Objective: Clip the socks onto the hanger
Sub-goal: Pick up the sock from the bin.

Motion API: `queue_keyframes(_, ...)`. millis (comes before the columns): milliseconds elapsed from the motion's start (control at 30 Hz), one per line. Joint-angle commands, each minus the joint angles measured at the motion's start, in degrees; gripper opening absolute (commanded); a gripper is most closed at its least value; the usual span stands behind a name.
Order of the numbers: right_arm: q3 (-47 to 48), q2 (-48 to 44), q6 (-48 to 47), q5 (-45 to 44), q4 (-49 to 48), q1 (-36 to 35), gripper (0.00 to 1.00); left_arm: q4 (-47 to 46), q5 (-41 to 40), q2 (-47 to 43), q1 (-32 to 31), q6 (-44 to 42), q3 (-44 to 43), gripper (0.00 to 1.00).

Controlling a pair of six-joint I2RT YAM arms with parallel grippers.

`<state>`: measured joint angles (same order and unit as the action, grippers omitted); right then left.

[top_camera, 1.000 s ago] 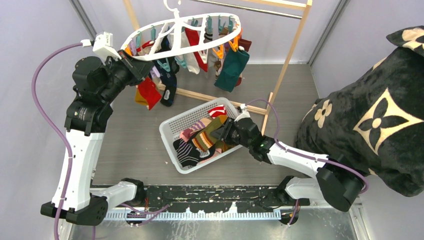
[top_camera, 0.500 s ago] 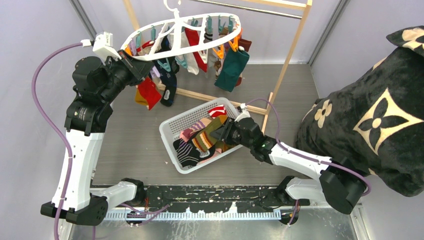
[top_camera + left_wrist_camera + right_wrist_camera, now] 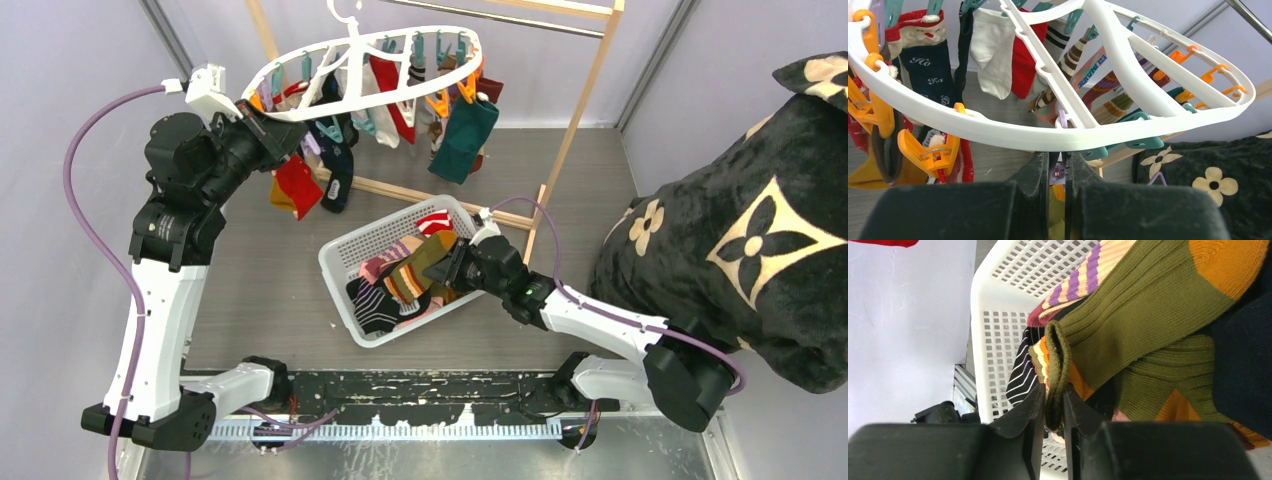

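Observation:
The white oval hanger (image 3: 300, 113) hangs tilted from the rack with several socks clipped under it, among them a teal sock (image 3: 462, 135) and a red sock (image 3: 298, 185). My left gripper (image 3: 268, 132) is shut at the ring's left end. In the left wrist view its fingertips (image 3: 1040, 160) press up against the underside of the rim (image 3: 1128, 125). My right gripper (image 3: 447, 268) reaches into the white basket (image 3: 350, 245). There its jaws pinch the folded cuff of an olive sock (image 3: 1138, 315) with orange toe and heel.
The basket also holds a black-and-white striped sock (image 3: 375, 305) and a pink-and-purple striped one (image 3: 395, 255). The wooden rack frame (image 3: 580, 110) stands behind the basket. A big black plush blanket (image 3: 740, 220) fills the right side.
The right gripper's jaws have narrowed onto the olive sock's cuff inside the basket. The left arm and the hanger have stayed where they were.

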<state>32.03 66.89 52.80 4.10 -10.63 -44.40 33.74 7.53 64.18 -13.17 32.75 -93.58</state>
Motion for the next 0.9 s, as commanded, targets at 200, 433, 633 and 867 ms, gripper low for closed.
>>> queue_keyframes(200,4.16,-1.81,-4.74,-3.52,-6.86,-0.21,0.04,1.21,-1.82,0.24,0.29,-0.03,-1.08,0.01)
queue_keyframes(433,23.65,1.94,-26.44,-5.39,3.32,-4.55,0.01,1.28,-1.70,0.31,0.30,0.12,-0.34,0.01)
queue_keyframes(633,37.94,9.22,-39.66,-7.55,9.88,-8.96,0.01,1.49,-1.55,0.63,0.06,0.43,0.28,0.01)
queue_keyframes(867,46.49,14.77,-47.00,-12.50,9.76,-13.80,0.01,1.46,-2.07,0.37,-0.37,0.05,1.17,0.00)
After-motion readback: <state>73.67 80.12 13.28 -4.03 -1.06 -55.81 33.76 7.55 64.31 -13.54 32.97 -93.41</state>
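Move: The olive sock's middle lies about 4 cm ahead of the right gripper, 1 cm left and 3 cm below, with a fold of it already standing between the part-open tips. The pink-purple sock lies some 3 cm ahead and 8 cm left of this gripper, the black striped sock 7 cm back and 11 cm left, the red-and-white sock 10 cm ahead and 1 cm right, all about 6 cm below. From the left gripper, the olive sock is roughly 5 cm back, 20 cm right and 35 cm below. Shut the right gripper on the fold of the olive sock, edging barely forward, then lift quickly out of the bin, about 20 cm up and 10 cm to the left, towards the hanger and the left gripper. As it rises, tip the fingers up some 40 degrees with a slight counter-clockwise turn, keeping the pinch. ##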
